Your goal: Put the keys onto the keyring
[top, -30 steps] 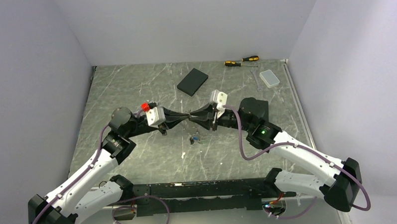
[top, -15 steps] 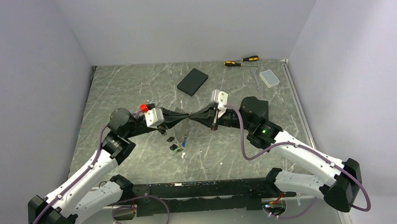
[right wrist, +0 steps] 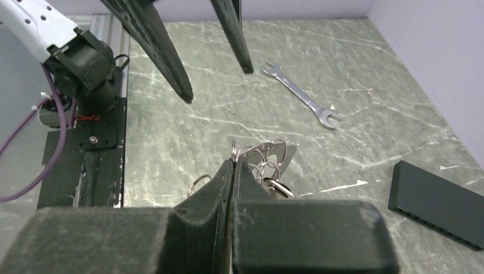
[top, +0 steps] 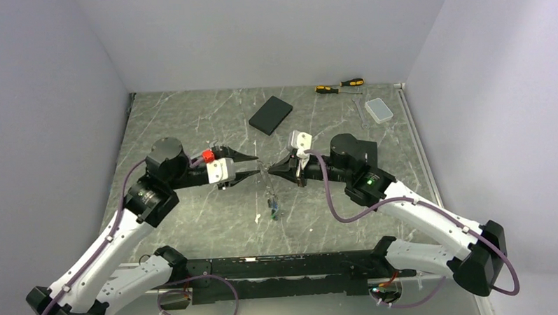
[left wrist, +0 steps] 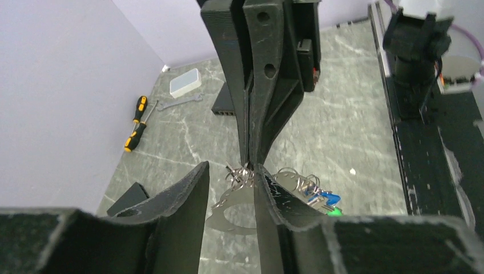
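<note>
The keyring [left wrist: 246, 173] is a bunch of thin silver loops, and my right gripper [top: 268, 169] is shut on it above the table's middle. In the right wrist view the right gripper [right wrist: 233, 165] pinches the keyring [right wrist: 263, 155] at its tips. The keys [top: 272, 203] dangle below it; blue and green heads of the keys [left wrist: 325, 200] show in the left wrist view. My left gripper [top: 256, 166] faces the right one and stands open, its fingers [left wrist: 188, 200] on either side of the loops without clamping them.
At the back lie a black block [top: 270, 114], two orange-handled screwdrivers [top: 339, 86], a silver wrench [top: 359, 111] and a clear box [top: 380, 110]. A small white speck [top: 256, 219] sits on the table below the keys.
My left gripper has opened and let go of the keyring, and its arm has drawn back a little. The right gripper closed on the keyring. The hanging keys swung left, then back.
</note>
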Available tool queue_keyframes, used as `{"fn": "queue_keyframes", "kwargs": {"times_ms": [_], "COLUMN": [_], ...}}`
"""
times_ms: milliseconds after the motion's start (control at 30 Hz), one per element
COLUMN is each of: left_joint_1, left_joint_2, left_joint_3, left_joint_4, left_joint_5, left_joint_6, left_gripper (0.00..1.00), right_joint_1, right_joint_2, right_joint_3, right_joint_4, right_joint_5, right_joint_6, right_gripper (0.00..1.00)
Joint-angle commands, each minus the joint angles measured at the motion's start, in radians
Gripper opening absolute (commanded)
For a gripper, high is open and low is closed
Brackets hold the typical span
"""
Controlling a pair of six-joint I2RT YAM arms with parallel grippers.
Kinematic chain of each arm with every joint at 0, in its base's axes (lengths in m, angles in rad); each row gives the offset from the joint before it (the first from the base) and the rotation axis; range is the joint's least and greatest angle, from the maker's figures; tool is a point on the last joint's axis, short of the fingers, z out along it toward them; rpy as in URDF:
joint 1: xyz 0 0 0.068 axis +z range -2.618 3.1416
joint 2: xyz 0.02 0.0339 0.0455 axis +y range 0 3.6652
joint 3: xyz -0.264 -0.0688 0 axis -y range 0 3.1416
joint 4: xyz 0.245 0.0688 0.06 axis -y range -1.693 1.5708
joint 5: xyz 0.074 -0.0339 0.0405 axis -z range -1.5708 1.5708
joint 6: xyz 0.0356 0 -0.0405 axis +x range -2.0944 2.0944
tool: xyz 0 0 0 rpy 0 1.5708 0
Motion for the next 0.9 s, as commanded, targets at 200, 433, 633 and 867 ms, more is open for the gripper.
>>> {"fn": "queue_keyframes", "kwargs": {"times_ms": [200,433,633,867], "left_joint_1": [-0.003,-0.003,-0.003,-0.003], "left_joint_2": [0.196,0.223,0.265,0.287], "left_joint_3": [0.304,0.274,0.282,0.264], "left_joint_4": [-0.573,-0.500,-0.517,-0.463], "left_joint_5": [0.102,0.138,0.194,0.203], "left_joint_6": [0.321,0.277,0.282,0.256], "left_gripper": [0.38,0.35,0.33,0.33], "right_joint_1": [0.054,0.067,0.069,0.070], "right_joint_2": [-0.006,-0.010,-0.010,-0.010], "right_joint_3": [0.110,0.110,0.111,0.109], "right_joint_4": [-0.161,-0.167,-0.166,-0.159], "right_joint_5": [0.060,0.082,0.082,0.081], "right_joint_6": [-0.129,-0.145,-0.149,-0.149], "right_gripper": [0.00,0.00,0.00,0.00]}}
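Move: About 3 cm to the right of the open left fingers and some 4 cm below them, level fore and aft, is the small ring of the keyring that the right fingertips pinch. Below that ring hangs the oval metal plate, its middle roughly 3 cm nearer the base and 4 cm lower; the blue and green keys dangle about 6 cm back of the ring and 9 cm under it. The right hand has the ring right at its own tips. Sinking about 5 cm after a slight lift, and easing a little to the right, the left hand comes down towards the pinched ring, its fingers tipping downward by some 15 degrees as the hand rolls and swings clockwise, and staying part open. The right hand keeps its pinch and lowers the keyring about 2.5 cm and slightly back, tips dipping too, then holds still while the left goes on down. ##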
